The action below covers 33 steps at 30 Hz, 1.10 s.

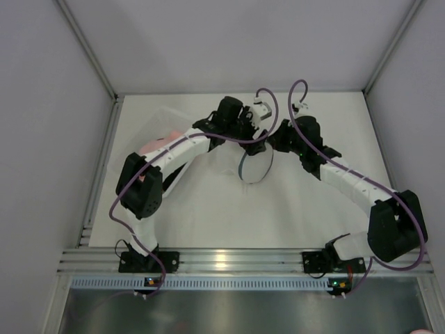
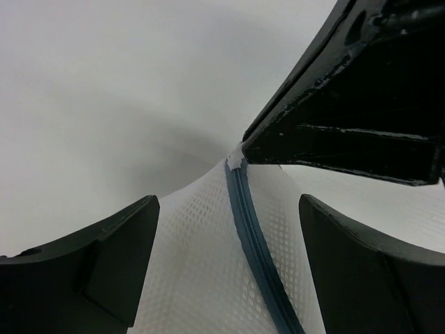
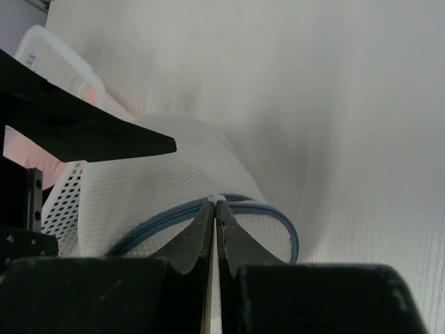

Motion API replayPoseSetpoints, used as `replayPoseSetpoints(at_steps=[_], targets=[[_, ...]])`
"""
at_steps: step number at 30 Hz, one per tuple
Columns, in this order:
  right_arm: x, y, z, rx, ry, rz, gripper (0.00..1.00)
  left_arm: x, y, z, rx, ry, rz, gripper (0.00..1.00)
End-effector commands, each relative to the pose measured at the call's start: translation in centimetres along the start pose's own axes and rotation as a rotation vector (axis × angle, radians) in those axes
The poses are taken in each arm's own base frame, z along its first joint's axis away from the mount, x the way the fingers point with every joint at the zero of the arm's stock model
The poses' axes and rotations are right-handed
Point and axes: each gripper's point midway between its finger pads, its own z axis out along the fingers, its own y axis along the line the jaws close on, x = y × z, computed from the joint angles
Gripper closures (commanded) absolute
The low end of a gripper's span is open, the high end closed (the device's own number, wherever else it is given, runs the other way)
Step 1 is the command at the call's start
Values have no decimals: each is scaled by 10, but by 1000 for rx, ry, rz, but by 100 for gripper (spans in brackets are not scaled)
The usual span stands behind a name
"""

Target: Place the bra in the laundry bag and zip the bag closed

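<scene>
The laundry bag (image 1: pixel 254 165), a round white mesh pouch with a blue zipper rim (image 2: pixel 254 240), hangs from my right gripper above mid-table, between both arms. My left gripper (image 2: pixel 228 209) is open, with one finger on each side of the bag and the zipper line running between them. My right gripper (image 3: pixel 217 203) is shut on the small white zipper pull (image 3: pixel 219 199) at the bag's rim. The same pull shows in the left wrist view (image 2: pixel 235 160) at the right gripper's tip. The zipper looks closed where it shows. The bra is not visible in any view.
A clear plastic bin (image 1: pixel 161 117) stands at the back left, partly under my left arm, with a pink cloth (image 1: pixel 154 144) in it. The bin also shows in the right wrist view (image 3: pixel 50 54). Grey walls enclose the white table (image 1: pixel 327 118).
</scene>
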Motion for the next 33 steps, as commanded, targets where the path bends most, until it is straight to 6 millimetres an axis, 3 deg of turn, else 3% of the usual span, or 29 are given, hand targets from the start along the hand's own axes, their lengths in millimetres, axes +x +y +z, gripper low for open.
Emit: replayPoseSetpoints(at_steps=[1, 3, 6, 7, 10, 11, 13, 14, 15, 17, 18, 20, 22, 23, 24, 25, 26, 27, 28, 30, 33], targets=[[-39, 23, -11, -69, -106, 3, 100, -15, 5, 6, -20, -25, 36, 13], [-38, 23, -10, -70, -105, 2, 100, -14, 4, 9, -18, -22, 28, 22], [-38, 19, -10, -55, -106, 5, 100, -15, -2, 9, 7, -27, 19, 54], [-39, 17, -10, -38, -112, 7, 100, -15, -4, 8, 17, -28, 16, 72], [-43, 4, -12, 35, -141, 19, 100, -22, -4, 0, -9, -50, -11, 100], [-46, 1, -13, 49, -149, 19, 100, -17, 1, 0, -45, -46, -23, 100], [-48, -2, -16, 65, -157, 17, 100, -32, 3, -9, -76, -116, -29, 100], [-50, -4, -17, 71, -162, 18, 100, -23, 1, -9, -79, -114, -46, 100], [-50, -5, -17, 77, -162, 17, 100, -34, -4, -18, -74, -155, -55, 100], [-50, -9, -18, 90, -160, 14, 100, -32, -7, -23, -73, -189, -71, 100], [-47, -11, -18, 96, -157, 14, 100, -49, -10, -35, -76, -252, -73, 100], [-47, -14, -18, 98, -160, 18, 100, -45, -9, -41, -95, -280, -87, 100], [-43, -17, -20, 106, -156, 15, 100, -60, -6, -55, -115, -357, -148, 100], [-42, -18, -21, 108, -157, 15, 100, -53, -5, -57, -125, -358, -175, 100], [-36, -23, -20, 119, -147, 17, 100, -64, -4, -67, -136, -416, -202, 100], [-35, -24, -23, 121, -149, 20, 100, -65, 0, -72, -154, -441, -218, 100], [-32, -25, -23, 123, -145, 22, 100, -50, -1, -72, -156, -435, -243, 100], [-26, -29, -24, 130, -133, 23, 100, -65, -4, -84, -152, -514, -245, 100], [-24, -29, -26, 130, -134, 32, 100, -51, -5, -83, -152, -508, -259, 100], [-14, -33, -27, 134, -115, 44, 100, -59, -9, -95, -148, -573, -260, 100], [-2, -39, -29, 141, -91, 55, 100, -51, -12, -99, -152, -585, -276, 100]])
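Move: The zip edge of the laundry bag, just beside the white tab that the right fingers already pinch, lies between the open left fingers, about 1 cm to the left hand's right and 2 cm below. The tab is some 4 cm to that hand's right, about level. The mesh bag hangs roughly 5 cm back and 8 cm below; the basket's middle is about 33 cm left, 2 cm back and 11 cm lower. From the right hand, the zip edge is about 3 cm left and 2 cm below. The zip edge is pinched as the left hand sinks 1 to 2 cm over it and shuts; then that hand draws it away from the right fingers, about 5 cm left and as far up, and some 4 cm back, its fingertips tipping up and swinging counter-clockwise, about 30 degrees in all. The right hand keeps its pinch on the tab, easing about 2 cm right and 2 cm back. ##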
